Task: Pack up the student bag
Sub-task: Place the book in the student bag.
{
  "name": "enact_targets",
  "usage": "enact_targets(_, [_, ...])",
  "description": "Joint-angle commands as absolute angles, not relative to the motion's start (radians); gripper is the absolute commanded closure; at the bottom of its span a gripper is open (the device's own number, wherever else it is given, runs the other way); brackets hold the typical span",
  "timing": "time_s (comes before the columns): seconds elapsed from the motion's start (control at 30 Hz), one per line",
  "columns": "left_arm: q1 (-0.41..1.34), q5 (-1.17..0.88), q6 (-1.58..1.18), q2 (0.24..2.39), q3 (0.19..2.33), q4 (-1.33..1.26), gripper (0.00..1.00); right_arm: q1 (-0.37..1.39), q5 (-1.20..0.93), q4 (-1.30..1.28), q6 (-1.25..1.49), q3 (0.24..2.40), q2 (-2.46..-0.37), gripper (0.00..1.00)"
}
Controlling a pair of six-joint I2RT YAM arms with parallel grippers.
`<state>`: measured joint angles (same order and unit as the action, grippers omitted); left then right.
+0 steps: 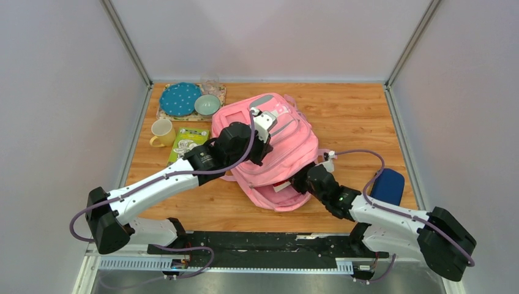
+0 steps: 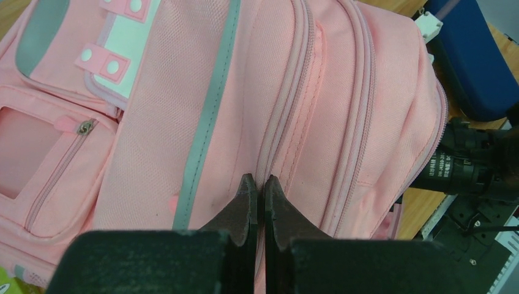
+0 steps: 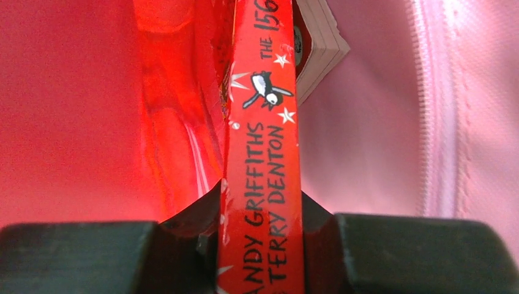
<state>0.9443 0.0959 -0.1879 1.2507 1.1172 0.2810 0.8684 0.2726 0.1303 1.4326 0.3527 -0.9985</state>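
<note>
The student bag [image 1: 278, 147] is a pink backpack lying in the middle of the table, its open mouth toward the near edge. My left gripper [image 2: 259, 181] rests on top of the bag [image 2: 183, 122]. Its jaws are shut, pinching a ridge of fabric beside a zip seam. My right gripper [image 3: 262, 191] is inside the bag's pink lining [image 3: 379, 122]. It is shut on the spine of a red book [image 3: 263, 122] that points deeper in. A second paperback [image 3: 318, 49] lies beyond it. In the top view the right gripper's fingers are hidden in the bag's mouth [image 1: 283, 195].
A dark blue case [image 1: 387, 185] lies at the right, beside the right arm, also in the left wrist view [image 2: 471, 61]. At the back left are a yellow mug [image 1: 162, 132], a green booklet [image 1: 186, 142], a blue dotted plate [image 1: 180, 99] and a bowl [image 1: 207, 105].
</note>
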Motion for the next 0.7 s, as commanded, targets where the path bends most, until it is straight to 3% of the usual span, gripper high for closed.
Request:
enact_targets(0.0, [0.937,0.086,-0.230,1.178,1.144,0.081,1.00,0.876,0.315,0.233,1.480,0.434,-1.092,0.91])
enact_targets(0.13, [0.934,0.086,-0.235,1.164,1.131,0.081,1.00,0.874,0.262,0.190,1.489,0.446,-1.170,0.67])
enact_targets(0.17, [0.934,0.086,-0.235,1.160,1.124,0.081,1.00,0.873,0.256,0.211,1.491,0.436,-1.180,0.52])
enact_targets(0.27, [0.930,0.084,-0.242,1.146,1.101,0.074,1.00,0.870,0.222,0.190,1.470,0.408,-1.174,0.33])
enact_targets(0.5, [0.919,0.063,-0.241,1.143,1.097,0.080,1.00,0.870,0.212,0.009,1.378,0.370,-1.026,0.24])
enact_targets(0.6, [0.916,0.060,-0.244,1.140,1.095,0.075,1.00,0.870,0.236,-0.110,1.362,0.371,-0.930,0.24])
enact_targets(0.67, [0.914,0.058,-0.247,1.138,1.088,0.068,1.00,0.870,0.241,-0.120,1.367,0.342,-0.862,0.32])
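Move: The right hand, just inside the student bag's mouth, holds the book by its spine; the bag's middle lies about 13 cm ahead, 11 cm left and some 3 cm up, and the held book's middle about 5 cm ahead and 5 cm left. Another book sits roughly 12 cm ahead and 8 cm left, slightly lower. From the left hand, shut on the bag's upper seam, the held book lies about 9 cm right, 2 cm back, 16 cm below. The right hand pushes the book about 2 cm farther forward-left, opens wide, then backs out rightward some 4 cm. ##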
